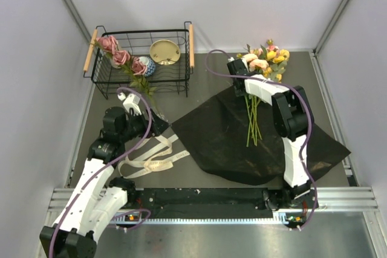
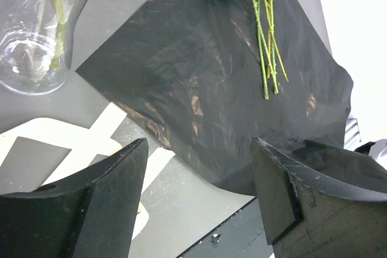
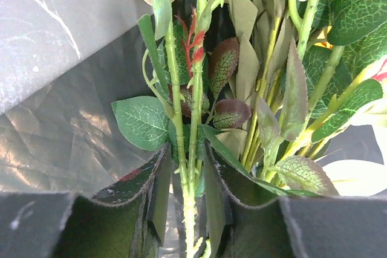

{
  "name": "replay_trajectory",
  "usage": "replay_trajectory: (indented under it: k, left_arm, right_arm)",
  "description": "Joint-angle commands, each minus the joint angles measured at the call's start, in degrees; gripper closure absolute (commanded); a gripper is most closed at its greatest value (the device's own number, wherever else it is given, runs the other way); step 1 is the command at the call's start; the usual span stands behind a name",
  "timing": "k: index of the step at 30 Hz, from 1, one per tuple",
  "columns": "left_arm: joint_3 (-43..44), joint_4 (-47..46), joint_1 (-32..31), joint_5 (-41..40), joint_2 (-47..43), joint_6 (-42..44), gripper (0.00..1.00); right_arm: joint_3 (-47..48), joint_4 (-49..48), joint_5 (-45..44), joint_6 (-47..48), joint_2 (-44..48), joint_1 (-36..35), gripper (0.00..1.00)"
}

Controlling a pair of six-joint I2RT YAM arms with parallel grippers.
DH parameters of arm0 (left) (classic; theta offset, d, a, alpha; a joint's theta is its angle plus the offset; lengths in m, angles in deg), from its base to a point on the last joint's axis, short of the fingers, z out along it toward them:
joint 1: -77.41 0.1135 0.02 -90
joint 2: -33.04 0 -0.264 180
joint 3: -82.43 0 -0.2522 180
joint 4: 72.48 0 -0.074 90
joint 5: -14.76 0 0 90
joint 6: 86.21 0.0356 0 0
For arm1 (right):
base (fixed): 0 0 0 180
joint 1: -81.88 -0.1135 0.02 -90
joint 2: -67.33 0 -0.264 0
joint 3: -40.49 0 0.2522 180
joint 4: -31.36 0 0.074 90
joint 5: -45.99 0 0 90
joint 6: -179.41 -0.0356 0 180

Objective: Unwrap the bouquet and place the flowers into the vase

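Note:
The black wrapping paper (image 1: 242, 143) lies unfolded flat on the table. My right gripper (image 1: 247, 86) is shut on the flowers (image 1: 266, 61), a bunch of pink, peach and yellow blooms. Their green stems (image 2: 266, 46) trail over the paper. In the right wrist view two stems (image 3: 187, 119) run between the fingers of my right gripper (image 3: 187, 155). The clear glass vase (image 2: 30, 34) stands at the paper's left corner with a stem in it. Pink roses (image 1: 121, 57) lean from it over the basket. My left gripper (image 2: 199, 179) hangs open and empty beside the vase.
The cream ribbon (image 1: 151, 158) lies loose on the table left of the paper. At the back left, a black wire basket (image 1: 181, 86) holds a blue-patterned bowl (image 1: 148, 64) and a beige cup (image 1: 164, 51). White walls close in both sides.

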Motion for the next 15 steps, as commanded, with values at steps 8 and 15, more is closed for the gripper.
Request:
replay_trajectory:
  k: [8, 15]
  left_arm:
    - [2.27, 3.81, -0.18, -4.81, -2.14, 3.08, 0.26]
    - [2.97, 5.14, -0.09, -15.01, -6.00, -5.35, 0.22]
  right_arm:
    - [5.27, 0.52, 1.19, -0.88, 1.91, 1.16, 1.00]
    - [3.43, 0.34, 3.30, -2.55, 12.80, 0.72, 1.00]
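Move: The peach flower's green stems lie right between my right fingertips, at most 1 cm below. The remaining stems are about 3 cm to the right, the peach blooms some 11 cm ahead and 4 cm right, and the black wrapper's middle about 22 cm back and 4 cm right; the vase stands roughly 30 cm left and 15 cm back. From my left hand the peach stems are about 24 cm ahead, 29 cm right and 17 cm down. I hold my right hand almost still and shut its partly open fingers, pinching the peach stems just below their lower leaves, then lift off the wrapper about 3 cm, easing barely forward. Meanwhile my empty left hand, fingers wide, drifts about 2.5 cm left and a little down, turning counter-clockwise some 10 degrees. ##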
